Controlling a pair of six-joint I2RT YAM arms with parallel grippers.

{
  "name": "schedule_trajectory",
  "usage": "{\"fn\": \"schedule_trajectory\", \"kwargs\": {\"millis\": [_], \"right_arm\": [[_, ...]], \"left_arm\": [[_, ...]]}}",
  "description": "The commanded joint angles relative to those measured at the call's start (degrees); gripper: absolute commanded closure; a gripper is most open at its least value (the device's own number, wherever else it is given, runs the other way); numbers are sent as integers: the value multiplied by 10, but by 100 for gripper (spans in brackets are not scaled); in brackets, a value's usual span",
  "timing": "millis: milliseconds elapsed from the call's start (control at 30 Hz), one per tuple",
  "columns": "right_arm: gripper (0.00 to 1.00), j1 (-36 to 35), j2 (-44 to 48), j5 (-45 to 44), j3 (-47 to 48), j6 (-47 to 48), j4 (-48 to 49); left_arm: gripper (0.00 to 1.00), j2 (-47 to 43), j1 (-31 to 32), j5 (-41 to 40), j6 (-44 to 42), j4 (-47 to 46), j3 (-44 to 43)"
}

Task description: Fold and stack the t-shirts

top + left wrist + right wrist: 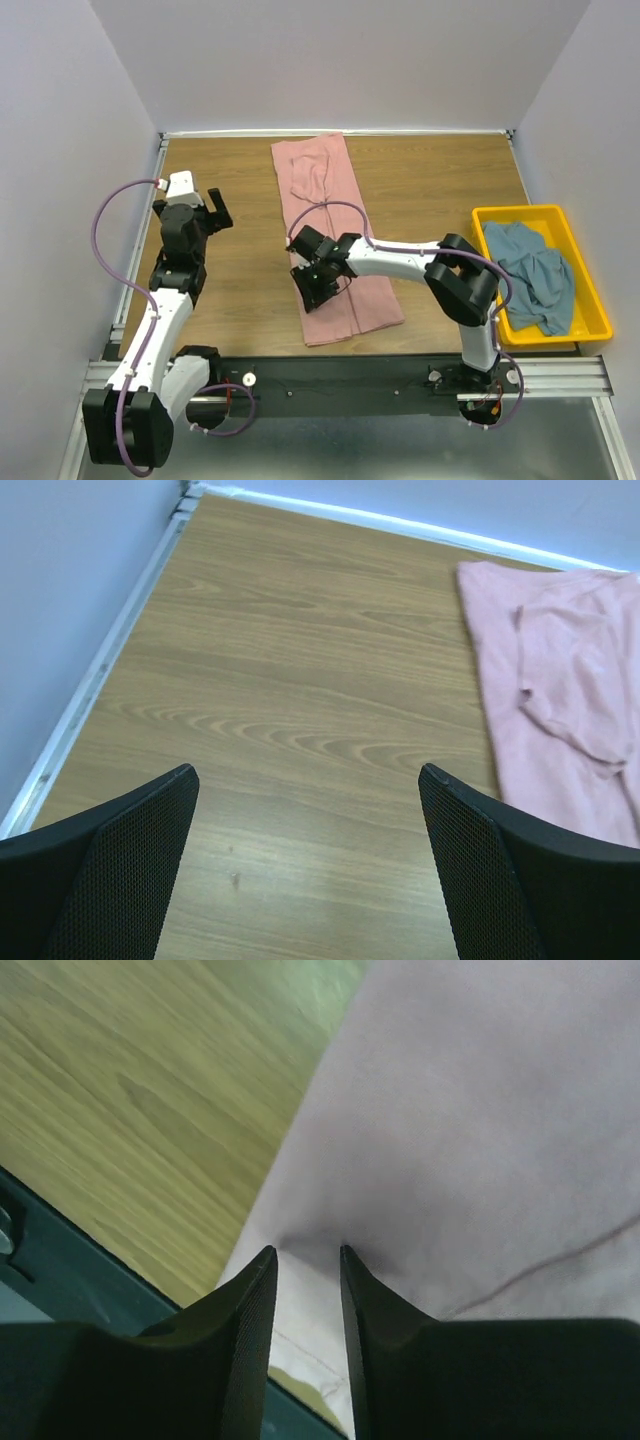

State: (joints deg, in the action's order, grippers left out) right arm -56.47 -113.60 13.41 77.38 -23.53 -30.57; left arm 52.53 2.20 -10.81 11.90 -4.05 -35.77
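The pink t-shirt (325,200) lies as a long narrow strip down the middle of the table, one sleeve folded over near its far end (565,695). My right gripper (318,285) is down on the strip's near left part. Its jaws stand a narrow gap apart, the tips touching the pink cloth (480,1110), which shows flat between them (307,1250). My left gripper (215,210) hovers over bare wood to the left of the shirt, wide open and empty (308,770). The blue-grey t-shirt (530,265) lies crumpled in the bin on the right.
The yellow plastic bin (598,318) stands at the right edge of the table. White walls close in the left, far and right sides. The dark rail (60,1290) of the near table edge runs just past the shirt's hem.
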Motion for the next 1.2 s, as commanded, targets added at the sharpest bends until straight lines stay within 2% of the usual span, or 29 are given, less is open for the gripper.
{"fn": "schedule_trajectory", "kwargs": {"millis": [0,67,200,333,600,833,967,1100,1167], "right_arm": [[60,-4,35,-71,15,-41,-75],[59,3,71,-166,1,-59,-110],[59,36,123,-225,-67,-88,-131],[59,48,190,-236,-169,-119,-132],[59,47,232,-191,-270,-194,-72],[59,0,193,-119,-235,-202,-56],[58,-27,185,-95,-199,-187,-65],[58,-21,244,-212,-193,-203,-140],[58,-1,286,-219,-211,-214,-158]], "left_arm": [[2,-22,46,2,8,-29,3],[2,-27,90,-5,8,-27,6],[2,-35,132,-10,32,-19,6],[2,-37,169,-9,44,-6,5],[2,7,195,46,70,24,-16],[5,63,207,121,145,145,-58],[5,53,255,128,212,185,-44],[5,50,310,142,274,229,-32],[5,49,342,138,297,260,-26]]}}
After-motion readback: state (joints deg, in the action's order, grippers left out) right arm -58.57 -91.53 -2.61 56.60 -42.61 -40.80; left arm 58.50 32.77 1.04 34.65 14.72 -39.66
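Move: The t-shirt's lower right corner lies about 19 cm to my right hand's right and 4 cm back, barely below fingertip level. Its lower left corner is some 9 cm back and 1 cm to the left. From my left hand, raised about 20 cm, the shirt's lower left edge is some 21 cm right and 12 cm back; the folded sleeve flap is about 24 cm right and 12 cm ahead. My right hand hops about 16 cm right across the shirt, lifting some 3 cm and turning clockwise, sets down by the lower right edge, pushes the cloth some 5 cm left and slightly back, then starts lifting, its finger gap unchanged. My left hand, open, swings right some 20 cm, then also back and down towards the lower left edge, tipping its fingers down and turning clockwise. ##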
